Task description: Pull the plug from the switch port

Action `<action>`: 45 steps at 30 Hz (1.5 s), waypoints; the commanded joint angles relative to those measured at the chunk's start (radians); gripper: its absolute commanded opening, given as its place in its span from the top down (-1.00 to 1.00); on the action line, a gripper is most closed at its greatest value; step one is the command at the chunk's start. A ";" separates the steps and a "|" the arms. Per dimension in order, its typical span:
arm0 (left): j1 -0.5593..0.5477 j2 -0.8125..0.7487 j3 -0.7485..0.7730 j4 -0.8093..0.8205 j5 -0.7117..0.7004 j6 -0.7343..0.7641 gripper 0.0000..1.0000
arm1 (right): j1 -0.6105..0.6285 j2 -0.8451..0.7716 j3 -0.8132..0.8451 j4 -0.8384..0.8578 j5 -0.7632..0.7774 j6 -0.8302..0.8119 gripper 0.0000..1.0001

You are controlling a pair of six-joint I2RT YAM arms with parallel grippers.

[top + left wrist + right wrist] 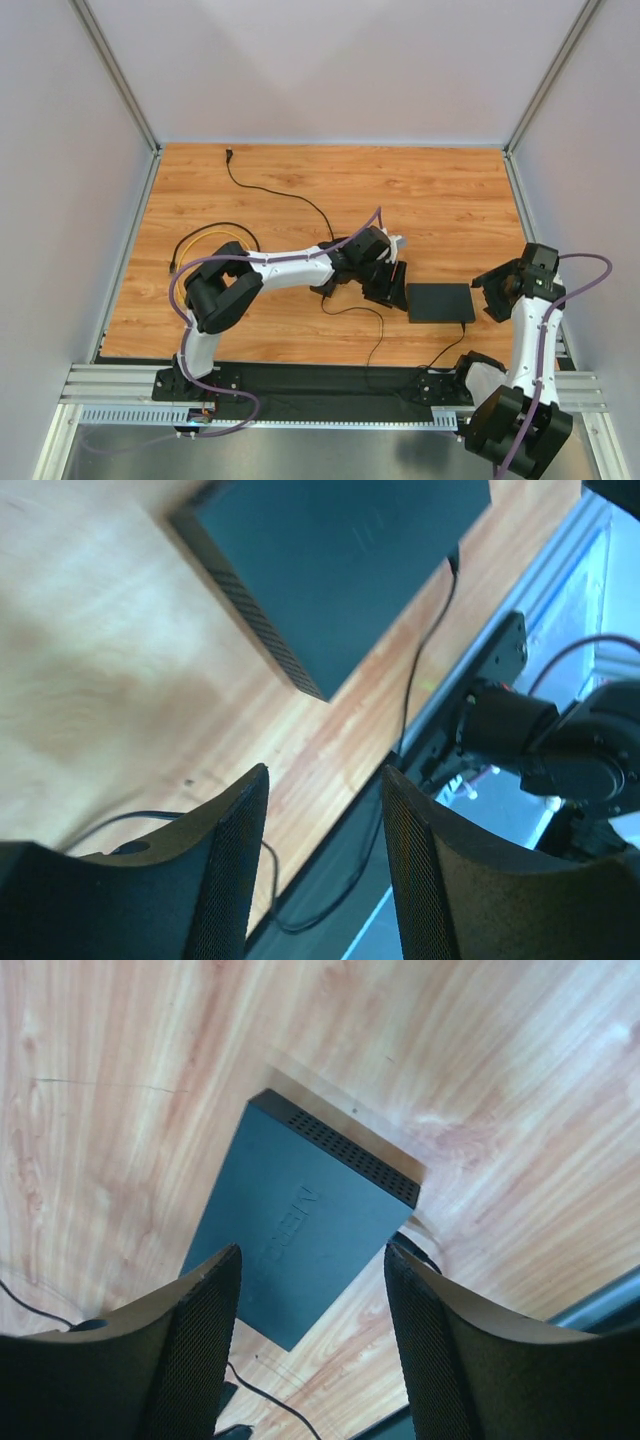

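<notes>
The switch (440, 302) is a flat matte-black box lying on the wooden table between my two grippers. It also shows in the left wrist view (340, 560) and in the right wrist view (295, 1220). The plug (464, 325) sits at its near right corner, with a thin black cable (415, 670) running from it toward the table's near edge. In the right wrist view the plug (418, 1245) peeks out behind the switch's corner. My left gripper (390, 285) (326, 772) hangs open just left of the switch, holding nothing. To the switch's right, my right gripper (492, 295) (313, 1250) is open and holds nothing.
A long black cable (280, 195) with a loose plug end (229, 153) runs across the back of the table. A yellow cable (205, 238) loops at the left. Another thin cable (370, 325) trails from under the left arm to the near rail (330, 380).
</notes>
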 commanded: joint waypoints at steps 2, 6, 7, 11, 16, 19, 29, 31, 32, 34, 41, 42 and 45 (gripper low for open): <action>-0.030 -0.012 -0.016 0.058 0.043 -0.030 -0.14 | -0.011 0.002 0.046 -0.053 0.056 0.017 -0.21; -0.032 0.029 0.008 0.050 0.040 -0.031 -0.14 | -0.035 0.045 0.071 -0.017 0.043 -0.003 -0.22; -0.030 0.039 0.022 0.035 0.036 -0.025 -0.15 | -0.037 0.068 0.069 -0.010 0.035 -0.009 -0.22; -0.029 0.097 0.110 -0.029 0.025 0.019 -0.15 | -0.041 0.109 0.048 0.052 -0.033 -0.037 -0.27; -0.018 0.180 0.228 -0.086 0.030 0.045 -0.15 | -0.043 0.158 0.035 0.124 -0.025 -0.066 -0.29; -0.004 0.224 0.272 -0.094 0.042 0.042 -0.15 | -0.044 0.195 0.035 0.159 -0.005 -0.080 -0.29; 0.025 0.326 0.357 -0.096 0.079 0.016 -0.15 | -0.049 0.350 -0.014 0.266 -0.076 -0.100 -0.25; 0.040 0.342 0.369 -0.091 0.089 0.004 -0.15 | -0.050 0.372 -0.035 0.280 -0.097 -0.094 -0.24; 0.045 0.345 0.372 -0.082 0.091 0.000 -0.14 | -0.050 0.370 -0.046 0.289 -0.128 -0.091 -0.23; 0.056 0.349 0.377 -0.073 0.093 -0.005 -0.14 | -0.050 0.356 -0.078 0.300 -0.145 -0.081 -0.22; 0.068 0.378 0.447 -0.082 0.108 0.007 -0.13 | -0.049 0.254 -0.170 0.314 -0.257 -0.045 -0.22; 0.070 0.378 0.450 -0.088 0.102 0.012 -0.14 | -0.050 0.238 -0.175 0.320 -0.263 -0.041 -0.22; 0.077 0.376 0.467 -0.109 0.088 0.024 -0.13 | -0.050 0.238 -0.175 0.323 -0.281 -0.045 -0.22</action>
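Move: The switch lies flat between the two open hands: its middle is about 11 cm to the right of the left hand, 1 cm farther out and 7 cm below. From the right hand it is some 8 cm to the left, 2 cm ahead and 8 cm below. The power plug in its near edge is about 3 cm left and 3 cm back of the right hand, and 16 cm right and 4 cm back of the left. The black adapter sits about 15 cm left and 9 cm ahead of the left hand. The right hand brings one open finger against the switch's perforated right end: a little forward and right, about 7 cm down, then some 4 cm left with a tilt of about 10 degrees. The left hand draws back briefly, goes right and down beside the switch, then sweeps forward about 9 cm to its far-left corner, fingers still open. ##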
